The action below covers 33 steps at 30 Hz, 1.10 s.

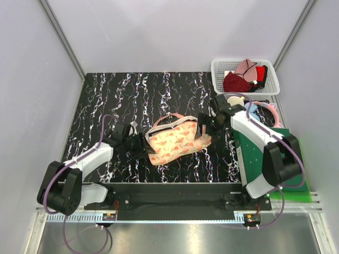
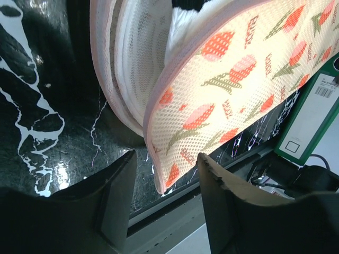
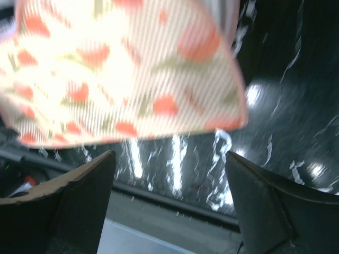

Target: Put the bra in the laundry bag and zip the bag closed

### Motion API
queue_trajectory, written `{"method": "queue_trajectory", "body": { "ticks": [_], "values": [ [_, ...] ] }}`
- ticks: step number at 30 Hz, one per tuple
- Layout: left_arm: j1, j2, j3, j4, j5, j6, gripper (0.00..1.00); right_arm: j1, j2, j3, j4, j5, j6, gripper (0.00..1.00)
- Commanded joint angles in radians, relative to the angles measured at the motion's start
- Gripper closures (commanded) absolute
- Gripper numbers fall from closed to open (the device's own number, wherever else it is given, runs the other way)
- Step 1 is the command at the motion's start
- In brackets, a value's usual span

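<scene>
The laundry bag (image 1: 176, 138), peach with an orange-red print and a pink zip edge, lies folded over in the middle of the black marbled table. Its left side gapes. In the left wrist view a white padded cup of the bra (image 2: 139, 69) shows inside the gap, under the printed lid (image 2: 238, 79). My left gripper (image 1: 139, 144) is at the bag's left end; it is open, and the lid's pink edge hangs between the jaws (image 2: 167, 159) without touching them. My right gripper (image 1: 204, 129) is at the bag's right end, open and empty (image 3: 169, 156), with the bag (image 3: 122, 79) just beyond it.
A white plastic basket (image 1: 220, 69) at the back right holds a dark red bra (image 1: 235, 82) and a pale pink garment (image 1: 246, 67). A green board (image 1: 259, 153) lies under the right arm. A pink-and-blue item (image 1: 267, 108) lies behind it.
</scene>
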Motion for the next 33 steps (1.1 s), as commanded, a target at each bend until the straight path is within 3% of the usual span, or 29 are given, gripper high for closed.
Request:
{"method": "queue_trajectory", "body": {
  "ticks": [1, 6, 13, 18, 26, 30, 33],
  "values": [
    [0.0, 0.027, 0.069, 0.006, -0.035, 0.032, 0.51, -0.018, 0.118, 0.142, 0.041, 0.143, -0.071, 0.16],
    [0.002, 0.053, 0.087, 0.003, -0.022, 0.042, 0.64, -0.034, 0.219, 0.232, 0.064, 0.194, -0.134, 0.32],
    [0.002, 0.076, 0.11, 0.003, 0.006, 0.054, 0.68, -0.054, 0.253, 0.242, 0.068, 0.264, -0.2, 0.33],
    [0.002, 0.096, 0.14, -0.006, 0.023, 0.062, 0.73, -0.061, 0.273, 0.222, 0.093, 0.192, -0.223, 0.36],
    [0.003, 0.058, 0.175, -0.081, -0.006, 0.112, 0.9, -0.063, 0.267, 0.202, 0.124, 0.169, -0.206, 0.7],
    [0.003, 0.006, 0.195, -0.137, -0.035, 0.129, 0.96, -0.063, 0.206, 0.185, 0.12, 0.128, -0.195, 1.0],
    [0.003, -0.029, 0.209, -0.152, -0.051, 0.137, 0.99, -0.063, 0.137, 0.179, 0.134, 0.08, -0.146, 1.0]
  ]
}}
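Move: The laundry bag's near panel has its left edge about 2 cm ahead of the left hand's fingertips, 1 cm to their right, practically level. The right end of its rim lies roughly 9 cm ahead of the right hand, 2 cm to its right and 4 cm down. From that hand the bra's dark band shows some 12 cm left and 5 cm ahead, the mug about 12 cm right and 17 cm ahead. The bag's open mouth gets taken at both ends. The right hand goes forward about 9 cm, sinking and drifting right, its fingertips swinging outward some 10 degrees, then shuts on the rim's right end. The left hand eases forward 2 cm, pinches the panel's left edge and rises about 2 cm. ##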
